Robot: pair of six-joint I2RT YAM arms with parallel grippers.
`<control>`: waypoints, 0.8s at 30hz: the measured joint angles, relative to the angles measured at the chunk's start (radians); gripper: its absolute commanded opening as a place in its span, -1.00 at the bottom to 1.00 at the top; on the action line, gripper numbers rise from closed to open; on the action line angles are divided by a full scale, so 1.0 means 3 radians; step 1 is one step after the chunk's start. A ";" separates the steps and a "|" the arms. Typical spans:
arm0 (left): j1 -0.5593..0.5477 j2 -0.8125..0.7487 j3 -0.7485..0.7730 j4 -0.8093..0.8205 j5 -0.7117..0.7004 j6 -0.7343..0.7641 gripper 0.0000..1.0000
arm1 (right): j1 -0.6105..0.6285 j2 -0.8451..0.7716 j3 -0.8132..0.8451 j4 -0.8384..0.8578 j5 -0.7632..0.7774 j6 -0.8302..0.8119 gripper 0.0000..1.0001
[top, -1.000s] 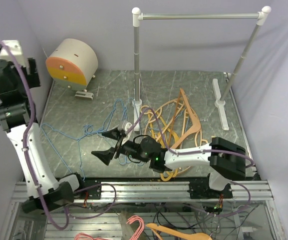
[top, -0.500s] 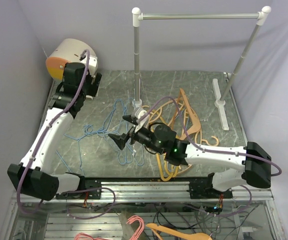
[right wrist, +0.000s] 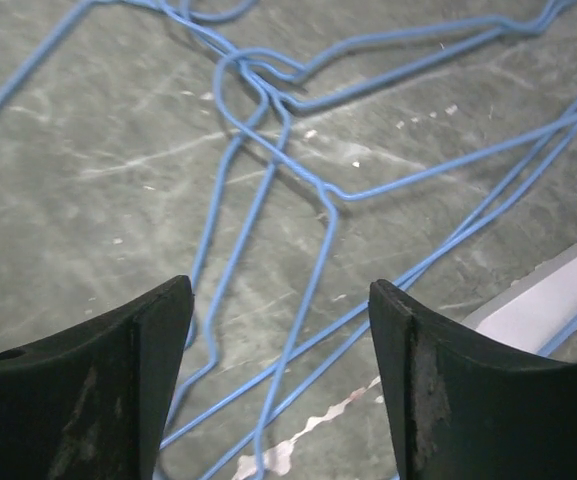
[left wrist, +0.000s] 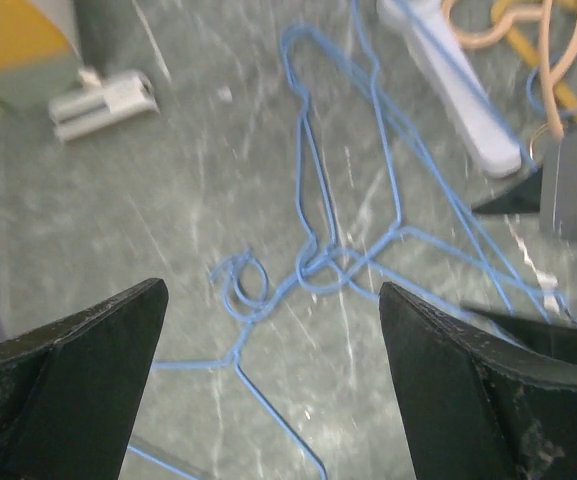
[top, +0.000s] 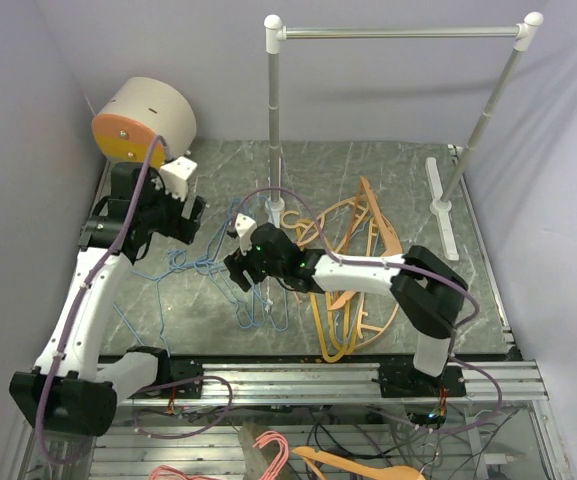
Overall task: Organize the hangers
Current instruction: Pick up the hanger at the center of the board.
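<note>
Several light-blue wire hangers [top: 218, 262] lie tangled on the grey table, left of centre. Orange and tan hangers [top: 360, 250] are piled to their right. My left gripper [top: 188, 222] hovers over the left side of the blue tangle. It is open [left wrist: 273, 295], with the knot of blue hooks [left wrist: 318, 262] ahead of its fingers. My right gripper [top: 236, 268] is low over the same tangle from the right. It is open [right wrist: 278, 290], and blue wires [right wrist: 308, 290] run across the gap between its fingers, apart from both.
A clothes rack [top: 400, 32] stands at the back, with white posts and feet [top: 442, 208]. One rack foot [left wrist: 448, 80] lies close to the blue tangle. A round cream and orange drum [top: 143, 122] sits back left. Pink hangers [top: 268, 448] lie below the table's front rail.
My left arm has swung down from the far left wall to the blue hangers. My right gripper has moved back and dropped over the tangle, its jaws a little narrower.
</note>
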 measured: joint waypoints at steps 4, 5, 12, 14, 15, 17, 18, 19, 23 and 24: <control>0.0581 0.0155 -0.0114 -0.0259 0.0577 0.0076 0.99 | -0.0092 0.0355 0.0306 -0.0203 -0.0045 0.0027 0.21; 0.0706 0.0195 -0.0114 -0.0296 0.0711 0.0089 0.98 | -0.0093 0.0420 0.0371 -0.0231 -0.0058 0.0028 0.19; 0.0847 0.0196 -0.0113 -0.0407 0.1208 0.0135 0.99 | -0.0092 0.0651 0.0516 -0.0359 -0.0153 0.0039 0.05; 0.0847 0.0192 -0.0113 -0.0423 0.1256 0.0142 0.99 | -0.0093 0.0713 0.0519 -0.0375 -0.0156 0.0042 0.05; 0.0847 0.0192 -0.0113 -0.0431 0.1274 0.0146 0.98 | -0.0094 0.0746 0.0519 -0.0390 -0.0155 0.0042 0.05; 0.0847 0.0192 -0.0113 -0.0441 0.1288 0.0148 0.99 | -0.0098 0.0791 0.0507 -0.0402 -0.0155 0.0041 0.04; 0.0847 0.0192 -0.0113 -0.0444 0.1289 0.0148 0.99 | -0.0099 0.0792 0.0501 -0.0392 -0.0155 0.0039 0.03; 0.0847 0.0192 -0.0113 -0.0444 0.1289 0.0146 0.99 | -0.0099 0.0792 0.0501 -0.0392 -0.0153 0.0039 0.01; 0.0847 0.0192 -0.0113 -0.0441 0.1287 0.0142 0.99 | -0.0100 0.0792 0.0491 -0.0387 -0.0136 0.0036 -0.38; 0.0847 0.0192 -0.0113 -0.0441 0.1287 0.0142 0.99 | -0.0102 0.0792 0.0488 -0.0385 -0.0136 0.0028 -0.51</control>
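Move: The nearby shoulder wire of the central blue hanger lies about 9 cm below the right hand and only about 1 cm ahead and 1 cm left. That hanger's neck is some 4 cm ahead and 5 cm left of the hand; the rack's white foot is roughly 12 cm ahead and 9 cm right, both about 9 cm down. From the left hand the same wire lies roughly 3 cm back, 9 cm right and 25 cm below. The right hand sinks about 8 cm towards the blue hanger's shoulder wire, edging 1 to 2 cm forward at first while its fingers tip some 10 degrees further down and close from nearly three-quarters open to under half, their tips coming either side of the wire without a clear pinch yet. The left hand, wide open and empty, drops about 4 cm, eases 2 cm back and swings briefly left before settling a little left, its wrist rolling left side down and tipping downward, then waits above the blue hangers. ##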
